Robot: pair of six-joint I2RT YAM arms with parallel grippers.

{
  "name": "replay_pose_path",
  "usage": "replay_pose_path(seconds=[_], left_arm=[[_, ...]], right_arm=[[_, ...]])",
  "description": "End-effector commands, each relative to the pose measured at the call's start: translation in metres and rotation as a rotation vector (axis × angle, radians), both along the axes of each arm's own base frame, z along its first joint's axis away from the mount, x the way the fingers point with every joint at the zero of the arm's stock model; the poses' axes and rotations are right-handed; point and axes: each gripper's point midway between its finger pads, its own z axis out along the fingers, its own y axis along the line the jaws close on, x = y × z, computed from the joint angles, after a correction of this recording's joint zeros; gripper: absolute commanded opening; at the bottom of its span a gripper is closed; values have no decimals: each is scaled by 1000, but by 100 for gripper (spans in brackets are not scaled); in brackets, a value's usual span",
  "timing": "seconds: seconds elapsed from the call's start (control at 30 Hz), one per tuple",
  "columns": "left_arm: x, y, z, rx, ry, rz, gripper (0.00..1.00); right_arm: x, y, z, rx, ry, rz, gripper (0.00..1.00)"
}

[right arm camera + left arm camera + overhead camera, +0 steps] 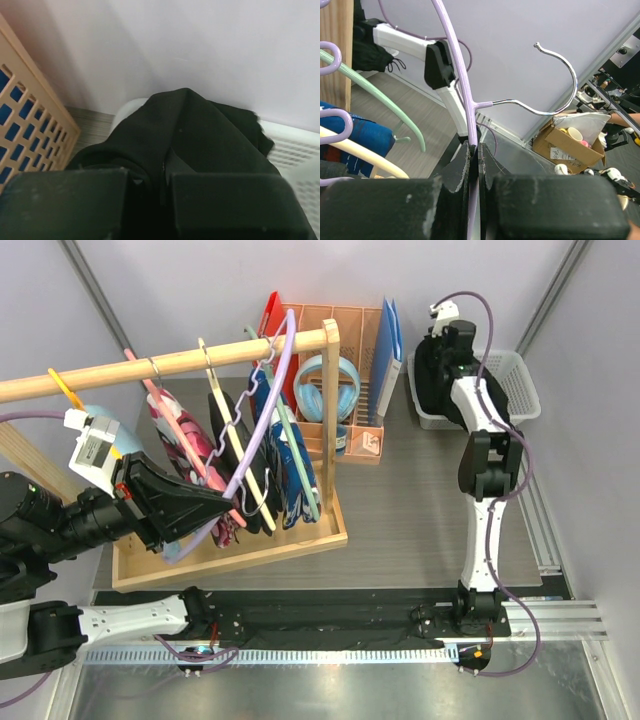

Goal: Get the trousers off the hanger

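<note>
My left gripper (228,505) is shut on the shoulder bar of a bare lilac hanger (262,410), which slants up past the wooden rail (150,365). In the left wrist view the lilac hanger (457,75) runs out between the shut jaws of my left gripper (475,150), its metal hook (560,75) free in the air. At the back right, my right gripper (164,167) is shut on the black trousers (190,125). The bundle of black trousers (428,370) hangs at the left end of a white basket (515,380). Dark blue printed trousers (295,465) hang on the rack.
The rack stands in a wooden tray (300,540) with a pink floral garment (185,445), a cream hanger (235,440) and a green hanger (380,97). Behind it a peach file organiser (350,340) holds blue headphones (325,385). Walls close in at the back and right.
</note>
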Motion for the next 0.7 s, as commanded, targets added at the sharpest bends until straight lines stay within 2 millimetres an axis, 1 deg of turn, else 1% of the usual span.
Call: replay_pose_path(seconds=[0.0,0.03,0.07,0.1,0.13,0.17,0.2,0.3,0.33,0.4,0.43,0.47,0.5,0.53,0.57,0.6,0.67], left_arm=[[4,4,20,-68,-38,26,0],[5,2,18,-62,-36,28,0],[5,1,17,-58,-33,29,0],[6,0,15,-50,-29,31,0],[7,-1,14,-46,-27,31,0],[7,-1,13,-42,-25,32,0],[7,0,13,-41,-24,35,0],[8,1,10,-34,-20,40,0],[7,3,10,-35,-21,41,0],[7,3,8,-31,-17,43,0],[7,4,8,-32,-14,44,0],[7,4,7,-32,-12,45,0],[7,5,7,-34,-7,48,0],[7,5,6,-36,2,50,0],[6,7,7,-46,4,49,0],[6,7,6,-51,14,49,0],[5,8,6,-68,40,49,0]], right_arm=[[24,23,26,139,-116,84,1],[28,25,14,161,-103,85,1],[27,47,6,196,-85,108,1],[31,47,13,223,-130,105,1],[31,50,11,259,-133,102,1],[31,48,3,260,-129,94,1],[32,47,2,285,-126,75,2],[33,38,-7,319,-104,16,21],[33,35,-3,335,-104,-8,37],[28,30,-5,358,-66,-60,50],[24,29,-5,387,-42,-86,59],[16,27,4,408,-20,-113,63],[12,17,8,418,-18,-182,66],[5,14,13,439,-4,-217,69],[-8,11,21,480,32,-264,70],[-17,8,30,501,36,-296,70],[-39,9,21,553,115,-348,73]])
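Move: Under the right hand, which still holds the black trousers, the white basket has its middle about 14 cm lower, some 6 cm back and 9 cm to the right. The blue folder stands roughly 11 cm left and 5 cm back, with the organizer's middle about 22 cm left and 6 cm back. From the left hand, clutching the bare lilac hanger, the basket lies some 58 cm ahead and 55 cm right, far below. Lowering the bunched black trousers into the left part of the white basket, the right hand sinks about 7 cm while edging forward and to its left by some 3 cm. It then opens wide to release the cloth and drifts a couple of centimetres back and right; throughout it rolls, its left side rising some 20 degrees, with a slight clockwise swing late on. ##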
